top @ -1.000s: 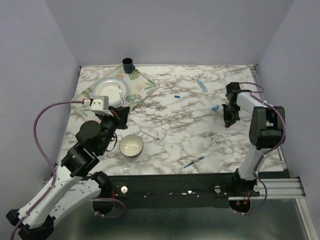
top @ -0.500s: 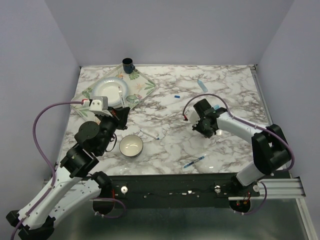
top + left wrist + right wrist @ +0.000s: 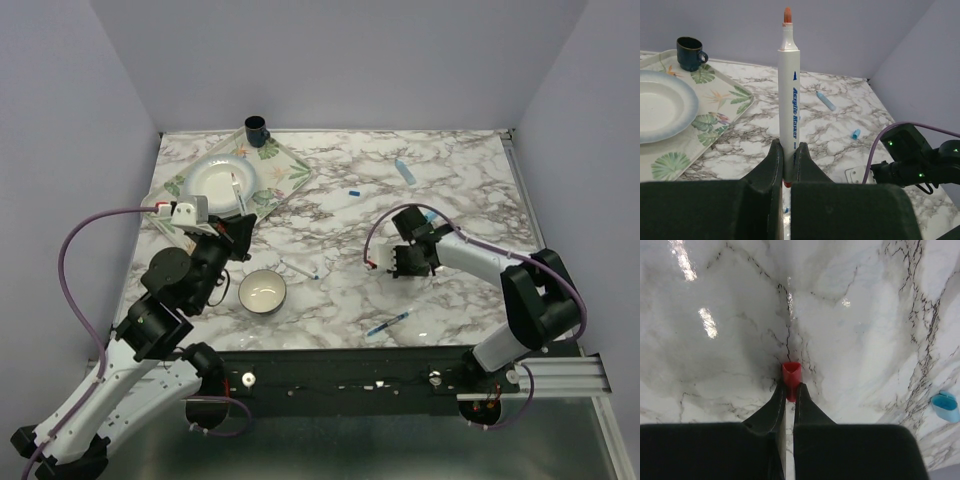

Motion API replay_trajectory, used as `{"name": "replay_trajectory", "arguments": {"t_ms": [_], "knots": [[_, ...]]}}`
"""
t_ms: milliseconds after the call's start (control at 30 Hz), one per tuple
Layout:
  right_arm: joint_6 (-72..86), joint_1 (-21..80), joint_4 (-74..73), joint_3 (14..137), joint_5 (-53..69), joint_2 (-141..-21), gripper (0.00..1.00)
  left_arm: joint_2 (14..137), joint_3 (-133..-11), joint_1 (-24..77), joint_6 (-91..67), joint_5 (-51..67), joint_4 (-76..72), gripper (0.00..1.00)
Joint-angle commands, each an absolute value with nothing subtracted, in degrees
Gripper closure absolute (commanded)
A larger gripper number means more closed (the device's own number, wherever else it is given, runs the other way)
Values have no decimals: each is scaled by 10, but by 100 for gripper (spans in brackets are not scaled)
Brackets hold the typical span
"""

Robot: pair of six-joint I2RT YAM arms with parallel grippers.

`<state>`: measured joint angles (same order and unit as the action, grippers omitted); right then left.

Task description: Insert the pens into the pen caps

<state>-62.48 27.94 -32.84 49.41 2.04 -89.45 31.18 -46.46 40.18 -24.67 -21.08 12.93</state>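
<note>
My left gripper (image 3: pixel 788 150) is shut on a white pen (image 3: pixel 790 90) and holds it upright, its red tip on top. From above, that gripper (image 3: pixel 238 222) hovers by the tray's near corner. My right gripper (image 3: pixel 790 390) is shut on the red cap (image 3: pixel 791 374), open end outward, just above the marble. It sits mid-table (image 3: pixel 378 262). A white pen with a blue end (image 3: pixel 300 268) lies by the bowl. The light blue pen (image 3: pixel 404 170) lies at the back right. The dark blue cap (image 3: pixel 353 191) and the light blue cap (image 3: pixel 855 134) lie loose.
A leaf-patterned tray (image 3: pixel 285 165) at the back left carries a white plate (image 3: pixel 215 180) and a dark cup (image 3: pixel 257 129). A small bowl (image 3: pixel 262 291) stands near the left arm. A slim blue pen-like thing (image 3: pixel 388 323) lies near the front edge.
The right arm has swung from the right side of the table to its middle with the gripper shut. The left arm has shifted only slightly.
</note>
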Motion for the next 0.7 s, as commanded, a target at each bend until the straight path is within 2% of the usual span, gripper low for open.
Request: {"name": "replay_trajectory", "arguments": {"t_ms": [0,167,200,233,533,633,667], "knots": [[-652,279,-312,491,35,-896,88,305,-461,398,-246,-224,121,100],[-612,280,-322,515,26,-869,76,308,-461,398,-244,-227,122,100],[-588,280,-328,529,34,-861,65,308,-461,398,-244,-228,123,100],[-571,279,-330,533,38,-851,1,308,-461,398,-244,-230,123,100],[-283,279,-259,548,15,-683,0,304,-457,397,-236,-203,116,100],[-159,279,-198,541,-15,-618,0,308,-458,397,-237,-198,117,100],[-114,279,-135,521,-27,-600,0,308,-458,396,-237,-196,117,100]]}}
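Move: The red cap is between my right fingertips, practically at the hand point and down at the table. The light-blue cap is about 14 cm ahead and 6 cm to the right of my right hand; the blue pen lies some 12 cm back and 4 cm left. The small dark-blue cap is roughly 20 cm ahead and 13 cm left. From my left hand, the red cap is about 5 cm ahead, 31 cm right and 33 cm below. I let the red cap go: staying low at first, I spread my right fingers from nearly shut to fully open, then lift off it quickly, about 15 cm up and only a few centimetres forward and left. As I rise I twist the hand clockwise and swing the fingertips left and forward, some 40 degrees in all. My left hand holds still, keeping the white pen upright, tip up. ##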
